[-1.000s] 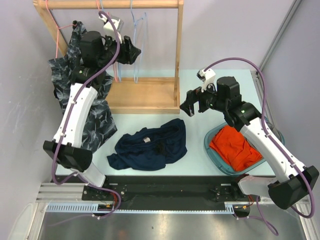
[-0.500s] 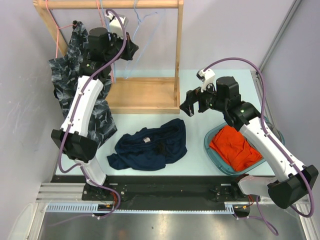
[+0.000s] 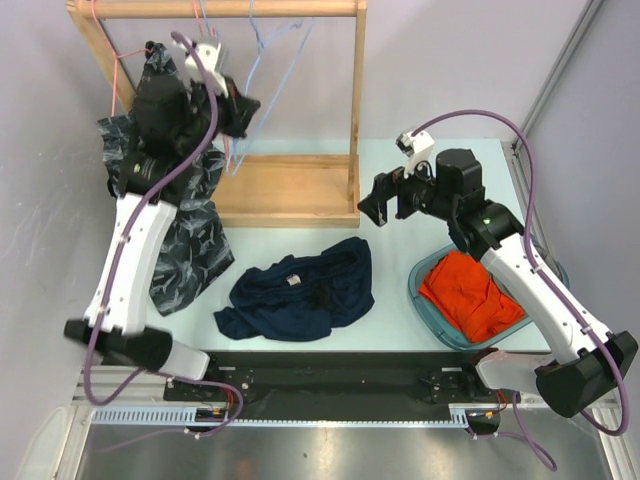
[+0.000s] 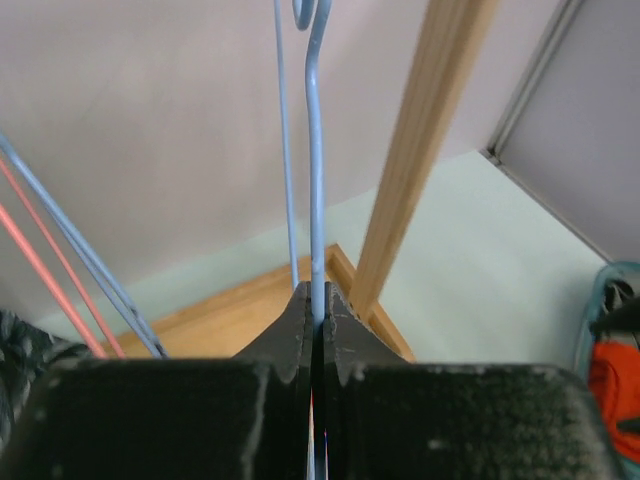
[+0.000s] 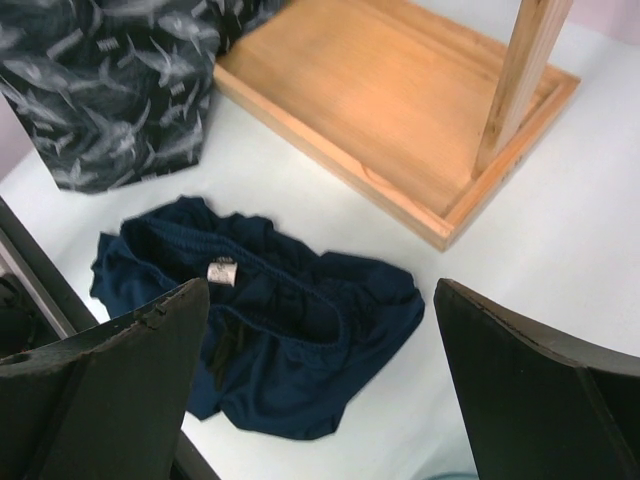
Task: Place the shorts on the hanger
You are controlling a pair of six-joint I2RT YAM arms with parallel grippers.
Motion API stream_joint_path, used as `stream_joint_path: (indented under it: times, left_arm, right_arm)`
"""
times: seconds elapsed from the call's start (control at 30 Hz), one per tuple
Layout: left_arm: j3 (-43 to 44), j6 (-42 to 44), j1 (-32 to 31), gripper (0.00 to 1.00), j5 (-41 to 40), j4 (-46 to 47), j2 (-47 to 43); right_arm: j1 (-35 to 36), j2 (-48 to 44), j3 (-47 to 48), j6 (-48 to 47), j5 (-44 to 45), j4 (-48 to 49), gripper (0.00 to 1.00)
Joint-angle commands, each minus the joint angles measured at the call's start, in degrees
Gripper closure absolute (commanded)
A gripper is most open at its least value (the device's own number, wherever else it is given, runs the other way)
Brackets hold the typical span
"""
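Observation:
The navy-blue shorts lie crumpled on the table at front centre, white label up; they also show in the right wrist view. The light-blue hanger hangs tilted from the wooden rail. My left gripper is shut on its wire, seen in the left wrist view as the hanger wire pinched between the jaws of the left gripper. My right gripper is open and empty, hovering above and to the right of the shorts, its fingers wide apart around them in the right wrist view, where its midpoint lies.
A wooden rack with base tray stands at the back. A dark leaf-print garment hangs at left on a pink hanger. A teal basket holding an orange garment sits at right.
My left arm has risen and swung left, pulling the blue hanger's lower part leftward so it tilts on the rail. My right gripper has barely moved.

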Motion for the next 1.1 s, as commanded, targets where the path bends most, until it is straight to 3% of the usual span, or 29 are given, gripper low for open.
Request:
stream_joint_path:
  times: [0.0,0.2,0.27,0.37,0.5,0.63,1.0,1.07]
  left_arm:
    - [-11.5,1.1,-2.2,1.00,-0.1,-1.5,-9.7]
    - [-29.8,2.8,-6.1,1.00,-1.2,-5.6,-21.8]
    - [-35.9,1.1,-7.6,1.00,-0.8,-5.4,-25.8]
    - [-41.3,-3.6,-11.2,0.99,-6.3,-3.6,-28.9]
    - [-45.5,-8.7,-18.8,1.00,-19.2,-1.6,-30.1]
    - [-48.8,-12.3,-21.8,1.00,-24.9,0.9,-30.4]
    - [-54.4,-10.6,-29.8,1.00,-31.7,9.9,-32.1]
    - [-54.5,-10.5,-30.0,1.00,-31.9,10.1,-31.2]
  right_arm:
    - [-0.2,-0.3,3.9,2.3,0.4,6.4,0.00]
    - [0.2,0.4,4.3,9.4,-0.3,13.5,0.04]
    - [1.1,0.9,4.3,11.4,-0.3,16.5,0.05]
    - [3.7,1.9,4.2,14.7,-0.6,19.7,0.07]
    - [8.7,4.2,4.2,17.5,-0.3,21.9,0.08]
    - [12.9,7.3,4.2,21.1,1.6,23.8,0.12]
    - [15.5,13.6,4.3,34.2,5.9,28.9,0.24]
    - [15.9,14.7,4.3,36.5,5.6,30.4,0.30]
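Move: The left hand, already pinching the blue hanger, is taking it to the shorts, about 12 cm back, 9 to its right and 46 below; the rack's wooden base is 15 cm ahead, 6 right, equally low, and the patterned garment hangs roughly 21 left, 3 ahead, 25 below. The open right hand goes for the hanger, some 29 cm left, 9 ahead, 15 above; the shorts lie 23 left, 3 back, 30 below it. Keeping its pinch on the hanger, the left hand carries it down about 21 cm and back 15 towards the shorts, easing a little right and tipping down some 20 degrees before coming nearly to rest. The right hand first rises and then sweeps left towards the hanger while sinking again, rolling its left side up and partly closing its fingers. ##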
